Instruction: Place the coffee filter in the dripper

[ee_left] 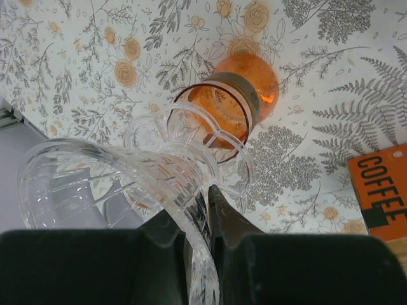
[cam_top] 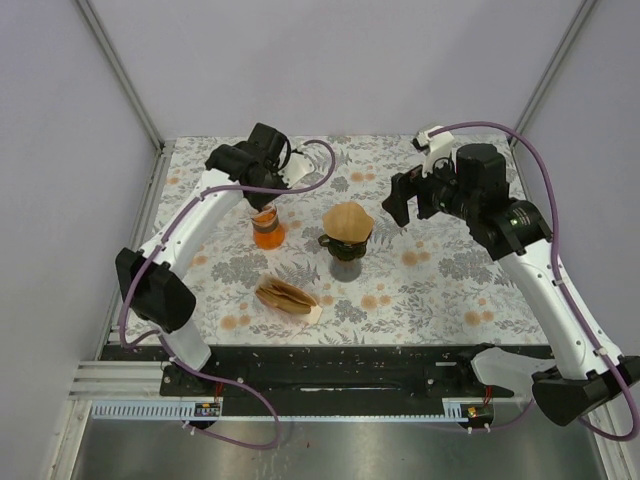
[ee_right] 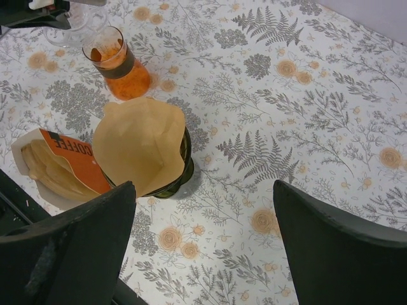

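The tan paper coffee filter (cam_top: 347, 219) sits open in the dark olive-green dripper (cam_top: 347, 248) at the table's middle; in the right wrist view the filter (ee_right: 140, 143) fills the dripper (ee_right: 186, 159). My right gripper (cam_top: 412, 205) is open and empty, just right of the dripper and above the cloth (ee_right: 203, 190). My left gripper (cam_top: 290, 170) is shut on the rim of a clear ribbed glass cone (ee_left: 127, 184), held above the flask; its tips show in the left wrist view (ee_left: 208, 190).
A flask of orange-tinted glass (cam_top: 268, 230) stands left of the dripper, also seen from the left wrist (ee_left: 235, 95). An open pack of filters with an orange "COFFEE" label (cam_top: 287, 296) lies in front of it. Grey walls enclose the flowered table (cam_top: 450, 290).
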Controlling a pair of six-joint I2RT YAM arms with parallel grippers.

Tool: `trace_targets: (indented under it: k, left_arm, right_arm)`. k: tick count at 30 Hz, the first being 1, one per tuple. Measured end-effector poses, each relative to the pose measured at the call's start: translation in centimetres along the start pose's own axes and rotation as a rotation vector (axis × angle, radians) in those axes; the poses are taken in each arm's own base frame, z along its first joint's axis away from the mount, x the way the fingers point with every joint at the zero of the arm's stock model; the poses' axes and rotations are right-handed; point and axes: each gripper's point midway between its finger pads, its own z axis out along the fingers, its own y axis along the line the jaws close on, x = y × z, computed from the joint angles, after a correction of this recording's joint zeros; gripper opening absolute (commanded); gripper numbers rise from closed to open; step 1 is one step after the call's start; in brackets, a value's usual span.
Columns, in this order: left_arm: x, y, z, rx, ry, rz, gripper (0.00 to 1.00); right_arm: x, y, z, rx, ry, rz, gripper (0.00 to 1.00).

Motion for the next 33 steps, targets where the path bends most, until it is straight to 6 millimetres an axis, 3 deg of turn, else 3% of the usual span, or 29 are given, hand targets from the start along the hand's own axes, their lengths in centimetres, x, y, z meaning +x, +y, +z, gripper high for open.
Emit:
trace_targets:
  k: [8,14,22,33]
  left_arm:
    - [-0.7,-0.3,3.4,0.003,0.015,-0.065,0.0]
    - [-0.6,-0.5,5.0,0.008,0.041,-0.088,0.0]
    - [0.2,-0.9,5.5,0.019,0.067,-0.115,0.0]
    - [1.1,-0.7,6.2,0.017,0.066,-0.147,0.0]
  right_arm:
    - [0.5,0.2,-2.0,0.024,-0.044,-0.002,1.0]
    - [-0.4,0.3,-4.1,0.043,-0.103,-0.031,1.0]
    - [1.2,0.1,-3.8,0.05,-0.079,-0.017,1.0]
    - [1.6,0.5,-4.7,0.049,-0.102,0.017,0.99]
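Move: The left gripper already holds a clear ribbed cone by its wall, its scalloped base ring hanging over the orange carafe, whose middle lies about 3 cm ahead, 2 cm right and some 14 cm below. The green dripper with the filter in it stands about 17 cm to the right, 2 cm nearer and 10 cm lower; the coffee pack is roughly 10 cm back, 6 cm right and 16 cm down. From the right hand the carafe is about 9 cm ahead, 23 cm left and 25 cm below. Lower the left gripper about 6 cm, easing 2 cm forward early on, to bring the clear cone's base ring down onto the orange carafe's mouth; keep the fingers shut on the cone and turn it slightly counter-clockwise, less than 10 degrees. Meanwhile draw the open, empty right gripper back about 4 cm and a little right, away from the green dripper. ##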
